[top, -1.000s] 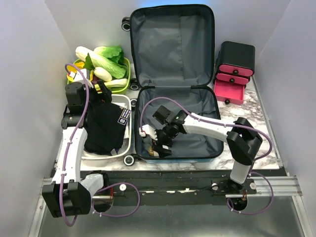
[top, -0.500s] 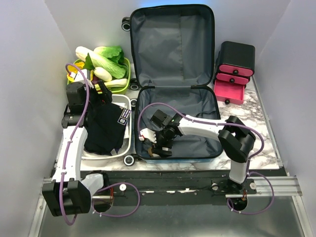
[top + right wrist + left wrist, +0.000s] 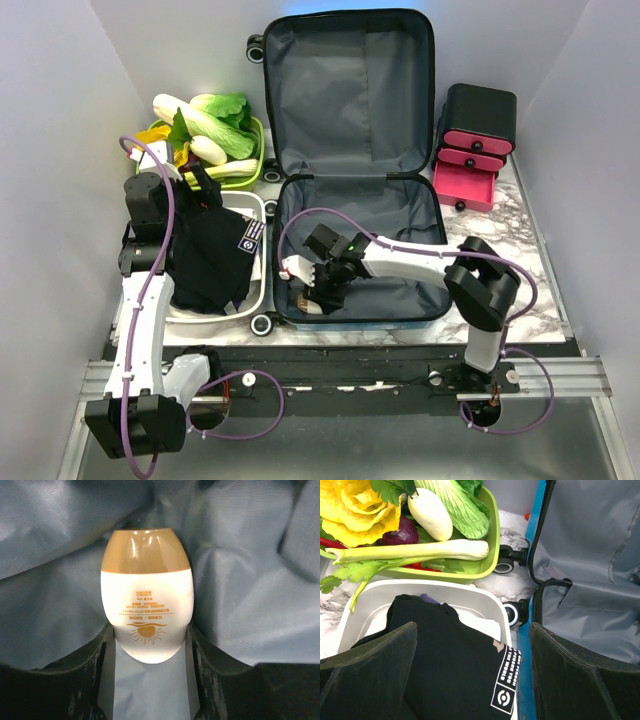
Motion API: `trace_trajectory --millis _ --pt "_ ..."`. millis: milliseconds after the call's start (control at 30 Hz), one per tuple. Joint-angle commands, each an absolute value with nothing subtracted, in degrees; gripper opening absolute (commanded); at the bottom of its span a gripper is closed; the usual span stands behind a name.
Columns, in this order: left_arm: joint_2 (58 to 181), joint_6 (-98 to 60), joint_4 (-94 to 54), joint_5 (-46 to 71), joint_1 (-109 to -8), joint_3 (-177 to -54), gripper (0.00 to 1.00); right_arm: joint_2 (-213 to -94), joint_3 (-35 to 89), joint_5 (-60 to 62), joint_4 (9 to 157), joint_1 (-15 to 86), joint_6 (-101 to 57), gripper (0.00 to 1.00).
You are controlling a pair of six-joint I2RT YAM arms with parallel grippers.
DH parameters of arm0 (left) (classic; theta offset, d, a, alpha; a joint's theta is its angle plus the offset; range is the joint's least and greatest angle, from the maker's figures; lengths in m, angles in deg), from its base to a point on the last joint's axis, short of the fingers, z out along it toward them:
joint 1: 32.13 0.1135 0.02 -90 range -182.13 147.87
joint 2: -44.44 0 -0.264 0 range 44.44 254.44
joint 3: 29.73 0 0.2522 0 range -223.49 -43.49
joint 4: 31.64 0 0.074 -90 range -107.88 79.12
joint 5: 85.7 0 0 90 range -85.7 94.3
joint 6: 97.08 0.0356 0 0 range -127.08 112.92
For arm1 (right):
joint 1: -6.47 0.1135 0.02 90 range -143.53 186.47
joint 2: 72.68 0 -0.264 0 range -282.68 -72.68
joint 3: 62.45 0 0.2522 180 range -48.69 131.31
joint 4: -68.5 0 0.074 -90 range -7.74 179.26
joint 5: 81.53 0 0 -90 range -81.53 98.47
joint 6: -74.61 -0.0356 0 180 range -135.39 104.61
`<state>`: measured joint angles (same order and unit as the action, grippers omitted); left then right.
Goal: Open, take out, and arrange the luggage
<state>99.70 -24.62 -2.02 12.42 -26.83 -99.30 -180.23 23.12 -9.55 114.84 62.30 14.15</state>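
Note:
The blue luggage (image 3: 350,90) lies open in the middle of the table, its lid propped up and its grey lining (image 3: 250,580) bare. In its near left corner lies a white bottle (image 3: 147,605) with a tan cap and a sun print. My right gripper (image 3: 147,635) reaches down into that corner (image 3: 312,295), both fingers (image 3: 95,650) pressed against the bottle's sides. My left gripper (image 3: 472,630) hangs wide open above a black garment (image 3: 445,665) that fills a white bin (image 3: 470,597) left of the luggage (image 3: 590,580).
A green tray (image 3: 257,160) of toy vegetables stands behind the white bin (image 3: 258,205). A black box with pink drawers (image 3: 475,140) sits at the right rear, its lowest drawer pulled out. White walls close in both sides.
My right gripper's fingers have closed in onto the white bottle in the luggage corner. The left arm has shifted slightly to the front and left, still open.

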Motion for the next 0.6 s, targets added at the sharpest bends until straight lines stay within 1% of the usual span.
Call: trace_trajectory --millis 0,33,200,400,567 --pt "98.23 -25.80 -2.24 11.68 -26.33 -100.70 0.99 -171.06 22.24 -4.55 110.74 62.54 11.25 0.02" --pt "98.23 -25.97 -2.23 11.68 -26.42 -100.79 0.99 -169.38 22.07 -3.23 109.69 62.45 10.54 0.01" --pt "97.00 -26.94 -1.97 12.04 -26.42 -100.97 0.99 -160.85 19.96 1.17 105.47 60.79 5.54 0.01" --pt "95.59 -27.46 -0.66 12.12 -26.42 -102.20 0.99 -153.81 17.76 4.94 98.97 55.17 -0.87 0.01" --pt "94.36 -28.61 1.54 12.03 -26.42 -102.99 0.99 -149.60 16.18 6.80 95.27 44.54 -3.44 0.01"
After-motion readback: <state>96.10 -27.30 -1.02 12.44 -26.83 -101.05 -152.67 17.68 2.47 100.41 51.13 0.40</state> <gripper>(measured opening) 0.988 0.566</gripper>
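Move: The lotion bottle is already pinched in the right hand, low in the near left corner of the open suitcase. The open pink drawer it seems bound for lies some 23 cm ahead of that hand and 30 cm to its right, about level, with the black drawer box 10 cm beyond it. The middle of the clothes tray is about 10 cm ahead of the right hand and 19 cm to its left. From the left hand the drawer is roughly 54 cm right, 8 cm ahead and 26 cm lower. The lotion bottle goes up out of the suitcase in the right hand's unbroken pinch, some 18 cm, steeply at first, then swinging forward about 10 cm and to the right, towards the pink drawer. The wrist turns clockwise by some 30 degrees as the fingers swing up from pointing down. The empty, open left hand rises about 3 cm over the clothes tray. ##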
